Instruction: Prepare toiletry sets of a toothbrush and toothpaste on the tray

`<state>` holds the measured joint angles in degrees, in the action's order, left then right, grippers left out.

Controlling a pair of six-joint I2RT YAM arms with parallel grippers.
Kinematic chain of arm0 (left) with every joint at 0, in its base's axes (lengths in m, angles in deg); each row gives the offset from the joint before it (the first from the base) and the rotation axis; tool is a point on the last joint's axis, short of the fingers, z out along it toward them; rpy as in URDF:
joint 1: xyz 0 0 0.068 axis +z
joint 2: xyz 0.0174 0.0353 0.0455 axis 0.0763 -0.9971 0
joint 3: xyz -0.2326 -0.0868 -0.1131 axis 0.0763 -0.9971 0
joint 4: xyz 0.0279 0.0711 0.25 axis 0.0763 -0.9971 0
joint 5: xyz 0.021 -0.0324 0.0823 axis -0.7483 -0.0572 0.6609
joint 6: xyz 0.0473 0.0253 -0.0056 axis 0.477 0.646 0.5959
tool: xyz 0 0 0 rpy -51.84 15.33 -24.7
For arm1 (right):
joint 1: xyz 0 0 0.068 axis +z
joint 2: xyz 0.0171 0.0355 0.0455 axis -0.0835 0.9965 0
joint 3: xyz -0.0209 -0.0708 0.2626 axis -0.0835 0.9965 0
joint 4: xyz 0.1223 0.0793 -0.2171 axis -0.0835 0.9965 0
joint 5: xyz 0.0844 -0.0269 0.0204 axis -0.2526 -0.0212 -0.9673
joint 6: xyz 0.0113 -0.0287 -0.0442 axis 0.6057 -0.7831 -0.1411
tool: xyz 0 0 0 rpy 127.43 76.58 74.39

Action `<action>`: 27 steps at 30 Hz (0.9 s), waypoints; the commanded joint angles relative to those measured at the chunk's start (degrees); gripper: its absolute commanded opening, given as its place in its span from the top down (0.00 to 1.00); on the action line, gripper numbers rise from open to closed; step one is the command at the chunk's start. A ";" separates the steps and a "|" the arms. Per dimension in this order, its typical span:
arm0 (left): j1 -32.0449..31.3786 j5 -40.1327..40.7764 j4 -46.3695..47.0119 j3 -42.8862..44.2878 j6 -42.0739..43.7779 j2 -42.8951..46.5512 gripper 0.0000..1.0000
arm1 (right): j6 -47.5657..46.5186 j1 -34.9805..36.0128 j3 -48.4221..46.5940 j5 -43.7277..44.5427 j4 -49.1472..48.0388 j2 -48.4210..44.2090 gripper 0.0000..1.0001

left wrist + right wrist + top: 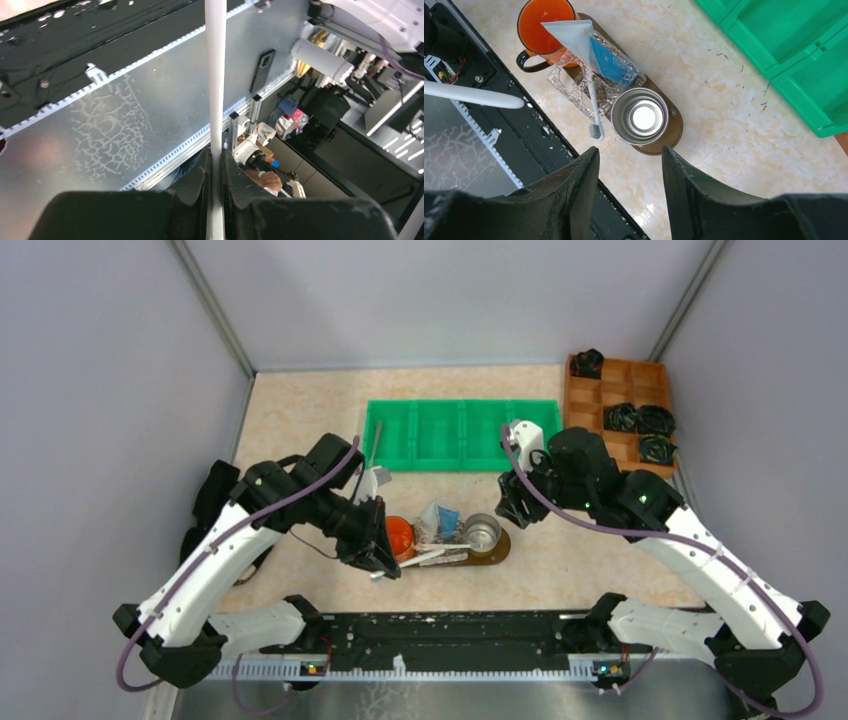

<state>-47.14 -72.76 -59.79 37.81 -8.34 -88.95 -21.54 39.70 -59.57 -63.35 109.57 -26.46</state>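
My left gripper [216, 156] is shut on a slim white toothbrush [216, 90], whose handle runs straight up between the jaws. From above, this gripper [380, 558] hangs at the left end of the dark brown tray [497, 548]. In the right wrist view the held toothbrush [474, 95] pokes in from the left. On the tray [671, 135] a clear glass dish [569, 85] holds a white tube [574, 37], a blue packet [609, 62] and a second toothbrush [594, 105]. My right gripper [630, 152] stands open and empty, above the tray's right end.
An orange mug [544, 22] and a steel cup [642, 116] stand on the tray. A green compartmented bin [460, 433] lies behind it, and an orange-brown box [620, 405] with black items sits at the back right. The black base rail [450, 635] runs along the near edge.
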 commanded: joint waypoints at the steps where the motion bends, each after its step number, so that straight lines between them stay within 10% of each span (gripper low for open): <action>1: -0.30 6.06 -1.13 -4.18 -4.97 0.99 0.92 | -0.34 -0.38 -2.80 -1.10 -0.64 -1.48 0.51; 27: -0.30 16.02 5.65 -8.53 -2.59 -8.25 0.87 | 0.42 -0.40 0.56 -2.66 -2.15 -3.54 0.50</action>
<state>-47.14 -57.05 -55.68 30.84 -9.35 -96.30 -21.45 39.66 -59.41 -65.14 109.40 -28.38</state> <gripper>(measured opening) 0.135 0.494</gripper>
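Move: The left hand already holds the toothbrush, its handle reaching out beyond the fingertips. The clear holder with the toothpaste lies roughly 13 cm ahead of this hand, 9 cm to its right and 26 cm below. At about the holder's height, the orange mug is some 13 cm ahead and 1 cm left, the metal cup 15 cm ahead and 18 cm right. From the idle right hand the holder lies level with it, about 14 cm left and 23 cm lower. Down and forward goes the left hand, sinking about 8 cm while reaching some 5 cm farther out, bringing the toothbrush towards the clear holder. The wrist tips the right-pointing fingers nearly 20 degrees more steeply down, so the handle's free end leads. The fingers keep their shut grip on the brush. ##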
